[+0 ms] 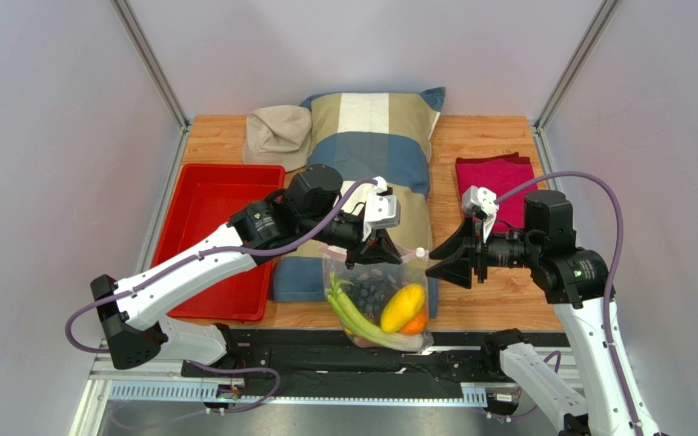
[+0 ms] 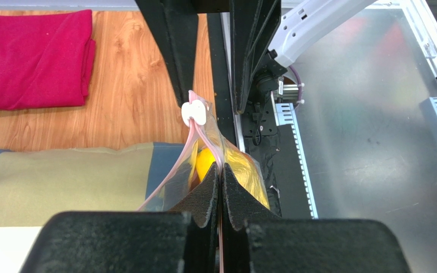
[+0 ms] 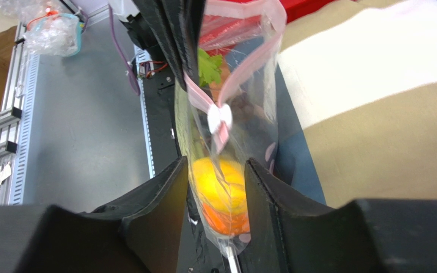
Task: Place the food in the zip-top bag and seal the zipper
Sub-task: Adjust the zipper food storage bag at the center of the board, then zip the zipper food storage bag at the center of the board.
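The clear zip-top bag (image 1: 382,304) hangs over the table's near edge. Inside it lie the food pieces: a green celery stalk (image 1: 353,313), dark grapes (image 1: 371,289), a yellow pepper (image 1: 402,307) and an orange (image 1: 415,322). My left gripper (image 2: 221,176) is shut on the pink zipper (image 2: 203,136) near the bag's top right corner. A white slider (image 3: 219,116) sits on the strip, and beyond it the two pink lips spread apart. My right gripper (image 3: 215,176) is open and straddles the bag's right edge, with the pepper (image 3: 221,185) below its fingers.
A red tray (image 1: 221,236) lies at the left. A striped pillow (image 1: 375,136) sits behind the bag, with a beige cloth (image 1: 278,134) beside it. A folded magenta cloth (image 1: 494,182) lies at the back right. A black rail (image 1: 307,350) runs under the bag.
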Robot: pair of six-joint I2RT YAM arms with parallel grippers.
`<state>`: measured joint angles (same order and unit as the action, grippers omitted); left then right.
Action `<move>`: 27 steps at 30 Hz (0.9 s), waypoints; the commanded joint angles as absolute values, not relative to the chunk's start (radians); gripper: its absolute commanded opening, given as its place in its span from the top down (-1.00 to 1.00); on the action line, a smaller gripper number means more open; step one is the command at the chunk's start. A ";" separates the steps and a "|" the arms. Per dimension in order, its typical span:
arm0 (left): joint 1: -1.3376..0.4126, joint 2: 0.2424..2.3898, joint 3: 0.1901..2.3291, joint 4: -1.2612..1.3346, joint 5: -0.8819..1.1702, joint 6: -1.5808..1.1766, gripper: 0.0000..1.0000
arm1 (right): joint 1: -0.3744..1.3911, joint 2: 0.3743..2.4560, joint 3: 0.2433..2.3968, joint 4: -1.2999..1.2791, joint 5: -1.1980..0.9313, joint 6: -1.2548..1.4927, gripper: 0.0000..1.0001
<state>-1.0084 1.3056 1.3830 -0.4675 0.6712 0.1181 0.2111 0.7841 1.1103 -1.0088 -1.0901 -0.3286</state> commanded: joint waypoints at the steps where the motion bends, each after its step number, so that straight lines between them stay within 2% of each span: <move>1: -1.011 1.313 1.394 -0.410 0.701 0.146 1.00 | 0.270 0.779 1.098 -0.893 -1.095 -0.316 0.18; 4: -1.011 1.315 1.402 -0.420 0.692 0.150 1.00 | 0.281 0.781 1.094 -0.890 -1.089 -0.313 0.57; 5: -1.011 1.313 1.401 -0.422 0.690 0.156 1.00 | 0.282 0.778 1.088 -0.891 -1.083 -0.314 0.82; 7: -1.011 1.299 1.385 -0.422 0.681 0.161 1.00 | 0.282 0.764 1.080 -0.893 -1.074 -0.316 1.00; 10: -1.011 1.284 1.370 -0.428 0.680 0.173 0.98 | 0.282 0.747 1.069 -0.881 -1.057 -0.316 1.00; 12: -1.011 1.279 1.368 -0.442 0.666 0.178 0.92 | 0.282 0.736 1.066 -0.868 -1.046 -0.313 1.00; 13: -1.011 1.276 1.371 -0.449 0.666 0.182 0.83 | 0.282 0.735 1.066 -0.867 -1.045 -0.311 1.00; 15: -1.011 1.275 1.370 -0.463 0.661 0.196 0.81 | 0.281 0.730 1.066 -0.861 -1.043 -0.305 1.00; 19: -1.009 1.264 1.397 -0.505 0.638 0.219 0.19 | 0.282 0.723 1.066 -0.854 -1.040 -0.310 1.00; 22: -1.011 1.235 1.416 -0.500 0.632 0.259 -0.16 | 0.284 0.715 1.068 -0.861 -1.040 -0.328 1.00; 24: -1.011 1.227 1.422 -0.457 0.643 0.276 -0.27 | 0.284 0.712 1.068 -0.865 -1.043 -0.336 1.00; 27: -1.012 1.285 1.486 -0.472 0.664 0.288 -0.29 | 0.285 0.713 1.069 -0.870 -1.043 -0.354 1.00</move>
<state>-1.0084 1.2713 1.3903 -0.5045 0.6357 0.2348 0.2787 0.7231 1.0649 -0.9066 -1.0454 -0.3119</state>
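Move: The right fingers, half open, straddle the zip rim's end tab: it lies about 1 cm to their left, level with them, with the white slider some 2 cm to the left. From the left hand, still pinching the rim, that tab is about 6 cm to the right and the slider 4 cm. The yellow fruit hangs in the bag roughly 12 cm below the right hand, 5 cm left and 3 cm back. Edging about 1 cm left along the rim, the right hand shuts its fingers on the end tab just short of the slider, then holds there with a slight wrist roll. The left hand keeps its pinch, sinking nearly 1 cm, then opens wide and lets go of the rim, easing about 1 cm left and rising 1.5 cm from its low point, its fingertips still astride the rim. ##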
